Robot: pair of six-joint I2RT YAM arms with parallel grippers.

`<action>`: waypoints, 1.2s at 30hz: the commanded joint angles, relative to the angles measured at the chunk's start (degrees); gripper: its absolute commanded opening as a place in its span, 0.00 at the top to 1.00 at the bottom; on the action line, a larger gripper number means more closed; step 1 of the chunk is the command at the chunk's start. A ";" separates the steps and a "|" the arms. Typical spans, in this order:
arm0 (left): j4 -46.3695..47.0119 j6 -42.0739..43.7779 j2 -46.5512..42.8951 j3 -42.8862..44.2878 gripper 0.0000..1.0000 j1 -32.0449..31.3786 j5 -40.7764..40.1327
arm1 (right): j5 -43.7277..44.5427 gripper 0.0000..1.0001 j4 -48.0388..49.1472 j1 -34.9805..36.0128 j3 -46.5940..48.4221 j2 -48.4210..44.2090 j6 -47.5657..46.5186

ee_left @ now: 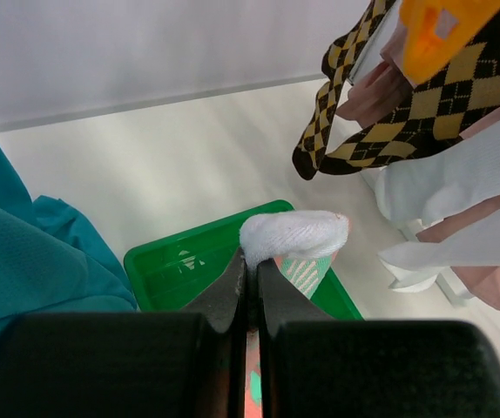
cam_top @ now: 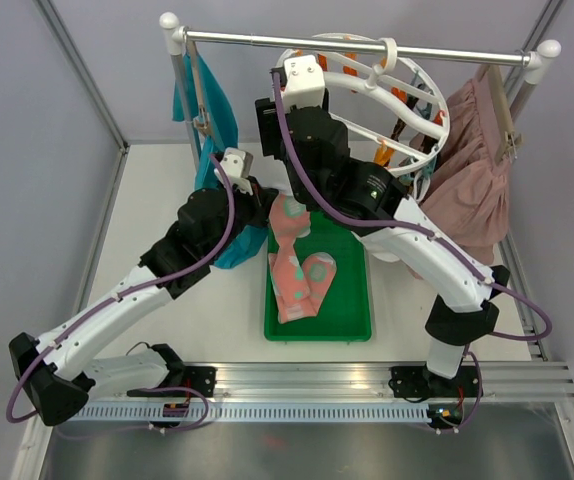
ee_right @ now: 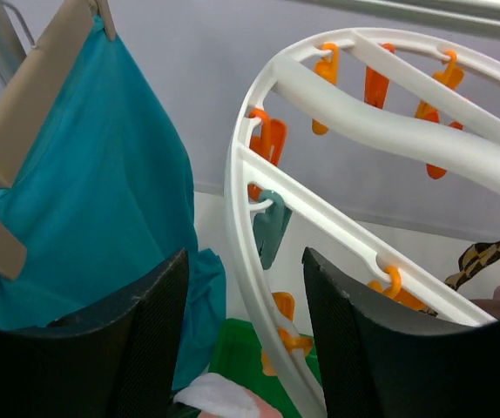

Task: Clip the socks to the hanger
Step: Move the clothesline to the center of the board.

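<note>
My left gripper (ee_left: 252, 261) is shut on a pink sock (ee_left: 293, 233) with a white toe and mint patches, held up over the green tray (ee_left: 158, 261). From above, that sock (cam_top: 287, 225) hangs down to the tray (cam_top: 319, 335), where another pink sock (cam_top: 307, 285) lies. My right gripper (ee_right: 243, 257) is open and raised at the white ring hanger (ee_right: 363, 131), with the ring's rim between its fingers and a teal clip (ee_right: 270, 226) just beyond. An argyle sock (ee_left: 389, 122) and a white sock (ee_left: 459, 174) hang clipped at the right.
The hanger (cam_top: 367, 75) hangs from a steel rail (cam_top: 357, 45). A teal garment (cam_top: 212, 110) hangs to its left and a dusty-pink skirt (cam_top: 477, 170) to its right. Orange clips (ee_right: 276, 144) dangle from the crossbars.
</note>
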 commanded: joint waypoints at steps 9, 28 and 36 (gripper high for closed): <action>0.19 -0.73 -1.19 0.84 0.98 -0.07 0.11 | 2.43 0.50 -2.72 -0.06 -7.91 -4.90 2.48; 0.27 -1.69 0.74 1.63 0.98 -0.07 0.63 | -2.05 0.83 -2.98 0.02 -26.29 -24.16 5.74; -0.96 -1.78 0.04 1.72 0.98 -0.07 -1.21 | -9.87 0.87 -3.16 -0.06 -31.30 -32.49 6.87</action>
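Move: Just below the right hand's open fingers, about 4 cm down and 1 cm ahead, is the left edge of the white hanger rim. The hanger hook sits on the bar some 14 cm to the right of this hand, 2 cm ahead and 8 cm above, and the teal cloth hangs roughly 13 cm left, 4 cm ahead and 10 cm lower. From the left hand, which holds the pink sock, that rim edge is about 6 cm ahead, 1 cm right and 10 cm up. Sinking about 4 cm over the left edge of the hanger, the right hand closes its fingers on the white rim. Keeping that pinch, it drags the hanger some 8 cm to the right and 6 to 7 cm back towards the base, rising a little on the way and turning slightly counter-clockwise. The left hand stays put, still gripping the pink sock. ##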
